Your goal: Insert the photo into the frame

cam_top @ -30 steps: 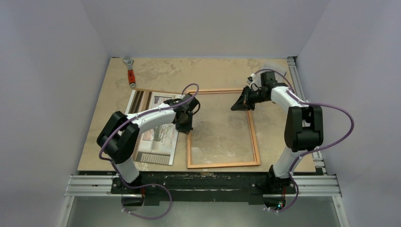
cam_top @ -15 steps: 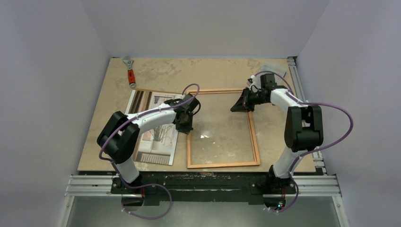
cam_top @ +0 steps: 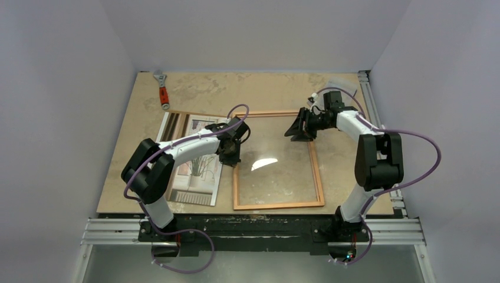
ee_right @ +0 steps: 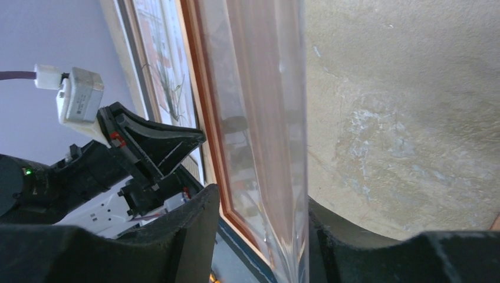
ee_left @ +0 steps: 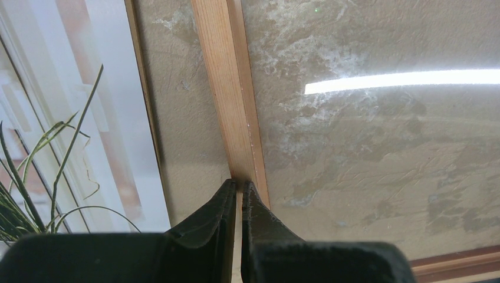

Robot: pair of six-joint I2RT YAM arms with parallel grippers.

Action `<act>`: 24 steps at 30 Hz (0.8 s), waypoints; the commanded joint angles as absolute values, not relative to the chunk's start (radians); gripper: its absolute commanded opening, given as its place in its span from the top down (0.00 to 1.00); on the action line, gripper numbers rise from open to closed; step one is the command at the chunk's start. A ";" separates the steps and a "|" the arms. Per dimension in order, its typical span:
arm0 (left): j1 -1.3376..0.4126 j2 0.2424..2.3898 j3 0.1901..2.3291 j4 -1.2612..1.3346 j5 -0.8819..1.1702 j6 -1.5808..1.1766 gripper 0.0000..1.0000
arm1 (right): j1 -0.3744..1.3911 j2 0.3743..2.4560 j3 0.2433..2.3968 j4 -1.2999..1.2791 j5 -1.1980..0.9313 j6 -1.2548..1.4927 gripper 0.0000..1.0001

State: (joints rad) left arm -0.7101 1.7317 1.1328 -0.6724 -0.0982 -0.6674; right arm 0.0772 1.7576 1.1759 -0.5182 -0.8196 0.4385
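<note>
The photo [cam_top: 194,171] lies face up at the left of the table, beside the frame [cam_top: 277,205]. My left gripper [cam_top: 229,160] is shut on the frame's left rail [ee_left: 227,88], pressing on the wood with its tips [ee_left: 239,187]; the plant print [ee_left: 59,130] shows to its left. My right gripper [cam_top: 293,133] hovers over the frame's far right corner with its jaws open. A clear pane [ee_right: 265,118] slopes up between its fingers [ee_right: 256,197], close against the right one. Glare marks the pane [cam_top: 264,163] over the frame's opening.
A wrench with a red handle [cam_top: 162,88] lies at the far left of the table. A metal rail [cam_top: 377,112] runs along the table's right edge. Grey walls close in on three sides.
My right gripper has opened from shut. The glare on the clear pane has appeared and grown. The left arm has not moved.
</note>
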 commanded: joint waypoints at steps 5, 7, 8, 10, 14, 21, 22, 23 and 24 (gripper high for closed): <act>-0.721 1.834 1.074 -0.679 -0.156 -0.635 1.00 | 0.127 1.724 1.235 -0.595 -0.674 0.383 0.46; -0.721 1.835 1.075 -0.680 -0.158 -0.636 1.00 | 0.131 1.726 1.244 -0.612 -0.634 0.381 0.44; -0.721 1.835 1.075 -0.680 -0.158 -0.635 1.00 | 0.131 1.726 1.246 -0.617 -0.616 0.379 0.42; -0.721 1.834 1.075 -0.681 -0.158 -0.635 1.00 | 0.133 1.723 1.248 -0.626 -0.583 0.377 0.40; -0.721 1.835 1.078 -0.681 -0.157 -0.635 1.00 | 0.133 1.716 1.249 -0.636 -0.533 0.373 0.36; -0.723 1.834 1.081 -0.684 -0.158 -0.636 1.00 | 0.135 1.714 1.255 -0.655 -0.458 0.365 0.31; -0.723 1.833 1.081 -0.684 -0.159 -0.635 1.00 | 0.136 1.714 1.258 -0.660 -0.447 0.363 0.29; -0.723 1.833 1.083 -0.684 -0.157 -0.635 1.00 | 0.137 1.713 1.259 -0.662 -0.439 0.360 0.28; -0.723 1.833 1.083 -0.683 -0.157 -0.635 1.00 | 0.136 1.713 1.258 -0.665 -0.433 0.358 0.27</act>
State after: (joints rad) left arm -0.7151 1.7355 1.1397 -0.6792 -0.1066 -0.6628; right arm 0.1303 1.7576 1.2133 -0.6411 -0.4942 0.3817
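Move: The frame's middle lies roughly 7 cm back, 3 cm left and 9 cm below the right hand, whose half-open fingers already have the clear sheet's free edge between them. The frame's right rail is about 9 cm to this hand's right and 7 cm back; the photo lies some 30 cm left and 7 cm back. From the left hand, at the left rail, the frame's middle is about 14 cm right and 2 cm ahead. Down and then also to its right, the right hand sinks about 3 cm and shifts some 2.5 cm towards the frame's right rail, tipping nearly 20 degrees so its fingers point more steeply down. The fingers keep spreading, easing the clear sheet's free edge down over the frame. The left hand stays put, shut fingertips still on the left rail. ##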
